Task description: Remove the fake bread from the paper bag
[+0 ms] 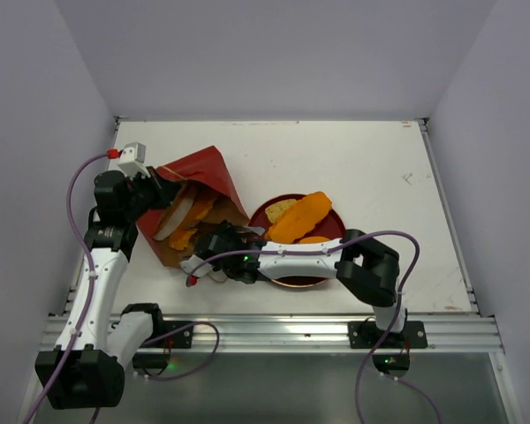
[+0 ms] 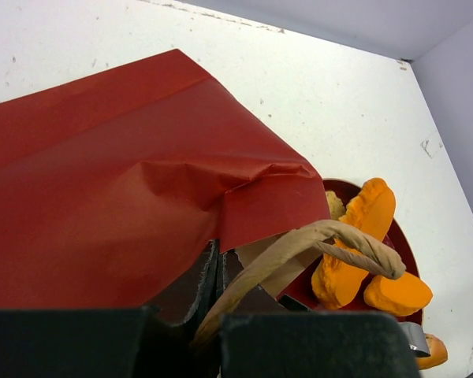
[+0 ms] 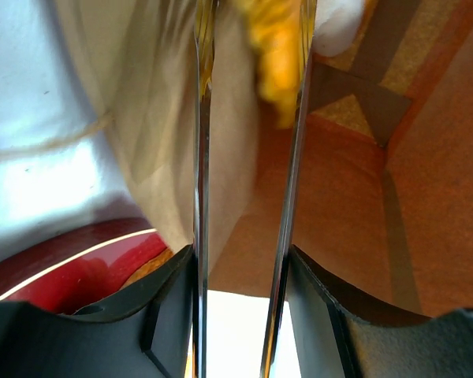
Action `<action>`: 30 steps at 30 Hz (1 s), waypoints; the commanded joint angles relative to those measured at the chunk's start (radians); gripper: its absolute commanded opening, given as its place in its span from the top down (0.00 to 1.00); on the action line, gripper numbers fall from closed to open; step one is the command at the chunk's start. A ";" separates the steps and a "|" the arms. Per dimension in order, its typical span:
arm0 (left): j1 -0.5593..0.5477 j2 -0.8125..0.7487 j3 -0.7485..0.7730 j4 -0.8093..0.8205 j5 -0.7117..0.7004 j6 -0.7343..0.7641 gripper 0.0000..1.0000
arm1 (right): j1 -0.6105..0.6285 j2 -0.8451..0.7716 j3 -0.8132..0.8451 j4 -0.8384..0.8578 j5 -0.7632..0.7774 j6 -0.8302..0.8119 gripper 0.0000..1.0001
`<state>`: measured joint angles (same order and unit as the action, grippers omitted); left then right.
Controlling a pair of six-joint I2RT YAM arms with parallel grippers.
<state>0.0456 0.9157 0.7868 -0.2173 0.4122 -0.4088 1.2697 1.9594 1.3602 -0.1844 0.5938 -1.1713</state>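
Observation:
The paper bag (image 1: 203,172) lies on its side at the table's left, red outside, its brown mouth facing the plate. My left gripper (image 1: 162,191) is shut on the bag's rim and cord handle (image 2: 331,236), holding the mouth up. Inside lie a white-edged bun (image 1: 178,216) and an orange piece of fake bread (image 1: 185,237). My right gripper (image 1: 194,265) reaches into the mouth. In the right wrist view its long fingers (image 3: 201,157) stand either side of an orange piece (image 3: 276,63), not yet closed on it. An orange loaf (image 1: 300,216) and a pale slice (image 1: 280,209) lie on the plate.
A round red plate (image 1: 263,212) sits just right of the bag, under my right forearm. The white table (image 1: 362,168) runs back to grey walls. An aluminium rail (image 1: 274,331) with the arm bases and cables lines the near edge.

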 commanded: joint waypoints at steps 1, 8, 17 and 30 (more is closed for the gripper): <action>0.007 -0.020 -0.009 0.021 0.025 -0.012 1.00 | 0.003 -0.001 0.056 0.071 0.040 0.002 0.50; 0.007 -0.020 -0.008 0.021 0.030 -0.015 1.00 | 0.005 0.010 0.068 0.077 0.043 -0.001 0.50; 0.007 -0.026 -0.009 0.016 0.036 -0.018 1.00 | 0.000 0.075 0.089 0.076 0.060 0.002 0.52; 0.007 -0.025 -0.011 0.015 0.034 -0.015 1.00 | -0.023 0.047 0.137 -0.035 0.025 0.101 1.00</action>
<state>0.0456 0.9031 0.7868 -0.2180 0.4164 -0.4091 1.2568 2.0521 1.4532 -0.1837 0.6308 -1.1183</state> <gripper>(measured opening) 0.006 0.069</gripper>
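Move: The orange bread that my tongs reach for lies deep in the open bag, its middle about 5 cm to my right hand's left, 2 cm ahead and 7 cm below. The pale baguette leans beside it, about 8 cm left, 3 cm ahead and 6 cm down; the red plate sits some 20 cm to the right, 3 cm back and 11 cm down. From my left hand the orange bread is about 4 cm back, 1 cm right and 18 cm down. I squeeze the tongs shut at the orange bread. Still gripping them across my right fingers, I first lift about 1 cm while edging 1 cm left, then sink roughly 2.5 cm and ease forward; near the low point my fingers go from half open to almost shut, bringing the jaws together as I rise slightly. My left hand keeps its pinch on the bag's rim. ##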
